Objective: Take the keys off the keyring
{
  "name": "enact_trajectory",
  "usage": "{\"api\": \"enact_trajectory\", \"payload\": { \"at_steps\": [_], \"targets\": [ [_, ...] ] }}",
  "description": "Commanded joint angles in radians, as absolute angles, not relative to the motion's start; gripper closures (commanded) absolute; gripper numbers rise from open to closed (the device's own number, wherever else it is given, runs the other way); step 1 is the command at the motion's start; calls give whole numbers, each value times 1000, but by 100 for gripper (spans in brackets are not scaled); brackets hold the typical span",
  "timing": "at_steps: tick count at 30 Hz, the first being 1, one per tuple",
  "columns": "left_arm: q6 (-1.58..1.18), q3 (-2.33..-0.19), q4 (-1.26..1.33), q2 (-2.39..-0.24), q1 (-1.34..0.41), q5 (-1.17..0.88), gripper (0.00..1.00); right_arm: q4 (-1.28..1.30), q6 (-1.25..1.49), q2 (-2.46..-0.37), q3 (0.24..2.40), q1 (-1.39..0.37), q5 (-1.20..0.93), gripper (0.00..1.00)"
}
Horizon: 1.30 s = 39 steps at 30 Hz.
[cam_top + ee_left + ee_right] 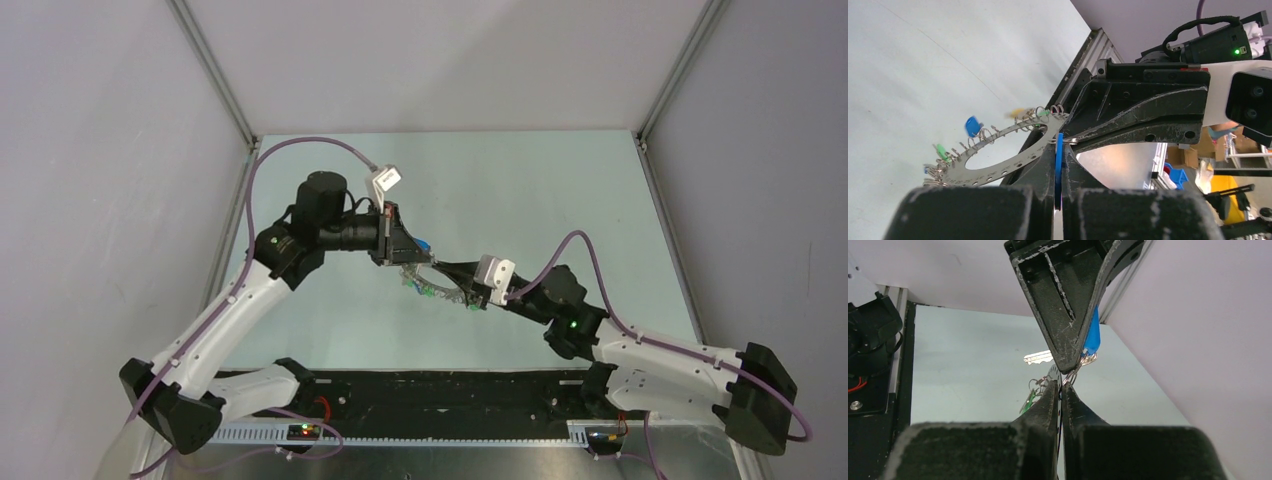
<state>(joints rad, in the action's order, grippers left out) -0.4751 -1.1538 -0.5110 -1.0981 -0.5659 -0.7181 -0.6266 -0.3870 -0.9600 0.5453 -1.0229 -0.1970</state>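
Observation:
The keyring [998, 167] [432, 288] is a flat silver hoop with small holes, held above the table between both arms. Small keys hang round it: a blue-headed one [972, 125], green ones [940, 151] and a blurred yellow one [1017, 113]. My left gripper [1059, 146] is shut on a blue key head [1059, 165], whose small wire loop joins the hoop. My right gripper [1060, 386] is shut on the hoop's edge [1054, 372], right under the left gripper's tips [1068, 347]. A green key [1029, 400] hangs beside my right fingers. A bare silver key blade [1038, 358] shows behind.
The pale green table [520, 200] lies below, walled in grey on three sides with aluminium posts [215, 75] at the corners. A black strip [450, 390] with the arm bases runs along the near edge. The two grippers meet tip to tip at mid-table.

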Motion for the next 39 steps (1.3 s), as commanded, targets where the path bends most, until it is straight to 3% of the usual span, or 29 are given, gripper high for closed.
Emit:
{"api": "enact_trajectory", "payload": {
  "at_steps": [1,17,18,19,21,24,39],
  "targets": [
    [-494,-1162,-461,-1115,-546,-743,100,-603,-430,-905,572,-1054,-271,100],
    [-502,-1113,-460,-1155,-547,-769,100,-543,-712,-877,572,-1126,-251,99],
    [-500,-1120,-460,-1139,-546,-761,100,-519,-711,-872,572,-1124,-239,95],
    [-497,-1125,-459,-1131,-546,-747,100,-506,-701,-865,572,-1123,-235,80],
    [-492,-1138,-460,-1109,-546,-731,100,-472,-672,-853,567,-1116,-229,62],
    [-485,-1158,-460,-1083,-546,-721,100,-471,-628,-839,545,-1105,-226,50],
    [-493,-1177,-460,-1029,-558,-692,100,-705,-419,-935,520,-1027,-194,51]
  ]
}}
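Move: The left gripper holds the blue-tagged key, its tag roughly 3 cm forward of the hand point; the keyring's middle lies about 4 cm back, 4 cm right and 4 cm below this hand. From the right gripper, already shut on the rim, that middle is some 3 cm back, 1 cm left and 4 cm below; the blue-tagged key is about 3 cm ahead, 6 cm left and 2 cm above. One green tag hangs roughly 7 cm back and 5 cm right, 5 cm below the right hand. Keep the blue-tagged key pinched in the left gripper while the right, still gripping the keyring's rim, draws it back and down about 2 cm, dipping and rolling some 10 degrees; sink the left hand 3.5 cm meanwhile. Then open the right fingers halfway to let the rim go, easing farther back and up before coming forward about 2 cm and untilting, as the left rises again. ##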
